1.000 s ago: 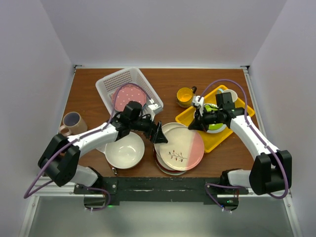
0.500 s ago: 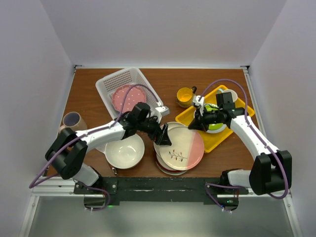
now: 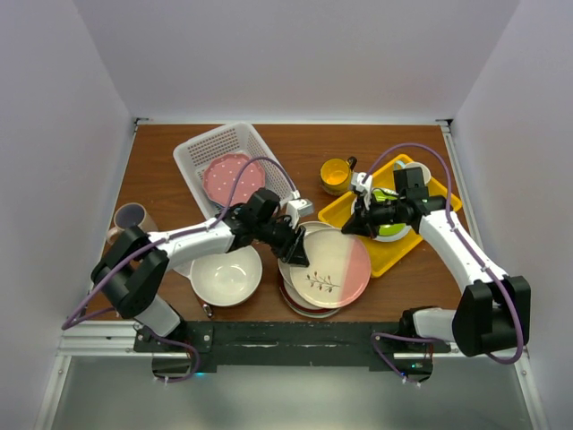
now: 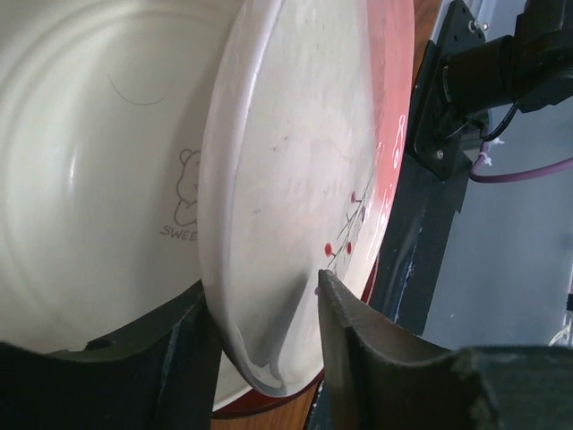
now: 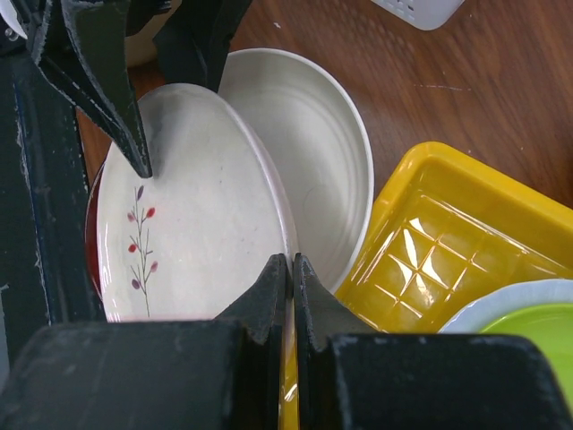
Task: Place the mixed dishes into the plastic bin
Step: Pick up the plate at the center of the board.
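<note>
The cream-pink plate (image 3: pixel 329 269) with a twig print tops a stack of dishes at front centre. My left gripper (image 3: pixel 296 247) is closing on its left rim: in the left wrist view one finger is at the plate's (image 4: pixel 295 161) printed face and the other its underside, gripper (image 4: pixel 260 288). Beneath lie a white plate (image 4: pixel 98 170) and a dark red-rimmed bowl (image 5: pixel 89 235). My right gripper (image 3: pixel 356 224) is shut on the plate's right rim. The plastic bin (image 3: pixel 202 148) at back left holds the pink dotted plate (image 3: pixel 224 176).
A large cream bowl (image 3: pixel 226 273) sits left of the stack, a pinkish mug (image 3: pixel 131 221) at far left, a yellow mug (image 3: pixel 336 175) behind the stack. The yellow tray (image 3: pixel 407 249) on the right carries a lime-green plate (image 3: pixel 391 230) and a white cup (image 3: pixel 418 171).
My left gripper has slid right onto the cream-pink plate's left rim and its jaws have closed in on it. The right arm has stayed put.
</note>
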Controlling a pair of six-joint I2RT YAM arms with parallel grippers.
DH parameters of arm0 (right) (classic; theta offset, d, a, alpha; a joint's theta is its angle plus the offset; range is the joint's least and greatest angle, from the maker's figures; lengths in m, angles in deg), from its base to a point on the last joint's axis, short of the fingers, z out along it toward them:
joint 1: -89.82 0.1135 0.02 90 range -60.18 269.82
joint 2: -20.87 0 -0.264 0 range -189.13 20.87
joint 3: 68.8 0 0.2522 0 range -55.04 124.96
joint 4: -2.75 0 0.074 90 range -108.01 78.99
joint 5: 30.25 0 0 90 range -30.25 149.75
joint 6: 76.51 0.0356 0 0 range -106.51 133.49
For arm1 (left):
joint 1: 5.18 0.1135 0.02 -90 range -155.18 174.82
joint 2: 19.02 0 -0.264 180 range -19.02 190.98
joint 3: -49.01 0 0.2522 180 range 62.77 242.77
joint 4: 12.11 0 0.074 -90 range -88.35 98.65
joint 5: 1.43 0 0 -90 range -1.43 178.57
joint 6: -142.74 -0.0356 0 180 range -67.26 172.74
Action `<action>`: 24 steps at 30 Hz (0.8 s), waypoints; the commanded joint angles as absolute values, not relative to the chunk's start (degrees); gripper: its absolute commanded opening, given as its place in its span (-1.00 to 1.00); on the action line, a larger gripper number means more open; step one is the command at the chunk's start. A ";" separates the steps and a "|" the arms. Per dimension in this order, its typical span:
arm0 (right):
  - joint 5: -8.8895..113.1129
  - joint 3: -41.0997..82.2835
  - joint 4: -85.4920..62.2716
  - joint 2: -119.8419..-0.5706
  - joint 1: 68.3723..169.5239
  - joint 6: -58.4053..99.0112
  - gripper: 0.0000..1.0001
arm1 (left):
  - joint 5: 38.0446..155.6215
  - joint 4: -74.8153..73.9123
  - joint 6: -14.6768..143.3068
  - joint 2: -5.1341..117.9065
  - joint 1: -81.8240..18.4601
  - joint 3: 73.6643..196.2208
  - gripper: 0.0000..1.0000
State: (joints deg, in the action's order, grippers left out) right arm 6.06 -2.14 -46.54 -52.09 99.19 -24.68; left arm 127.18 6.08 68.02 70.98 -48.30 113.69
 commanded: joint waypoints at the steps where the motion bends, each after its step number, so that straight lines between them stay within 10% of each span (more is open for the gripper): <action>1: 2.10 -0.46 -43.89 -49.97 98.79 -24.39 -1.00 | 129.79 5.26 67.33 70.72 -48.60 116.03 -0.23; 11: 1.83 -0.46 -44.24 -50.05 98.79 -24.39 -1.00 | 130.41 4.29 68.12 69.84 -48.42 116.04 -1.00; 24: 1.48 0.06 -45.91 -50.67 98.70 -25.45 -0.92 | 136.91 -2.30 72.24 66.50 -44.56 113.40 -1.00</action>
State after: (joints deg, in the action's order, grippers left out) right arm 3.24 -2.03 -46.91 -50.70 98.62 -25.21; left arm 133.78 5.84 73.36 69.93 -45.34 113.60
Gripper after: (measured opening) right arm 0.022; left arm 0.230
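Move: The plate being lifted, tilted off the stack, has its middle some 8 cm right of and 2 cm nearer than the left hand, whose open fingers straddle its left rim; from the right hand, shut on its far-right rim, it is about 4 cm left, 9 cm back and a little below. The cream bear plate beneath lies roughly 4 cm right of the left hand and 4 cm below; the white bowl is 19 cm to its left and 3 cm back. The top plate's left rim gets pinched as the left fingers shut from half open, that wrist turning by some 5 to 10 degrees. Both hands ease the plate up off the bear plate: the left rises about 2 cm, the right, its grip kept on the far-right rim, climbs roughly 1 cm. ##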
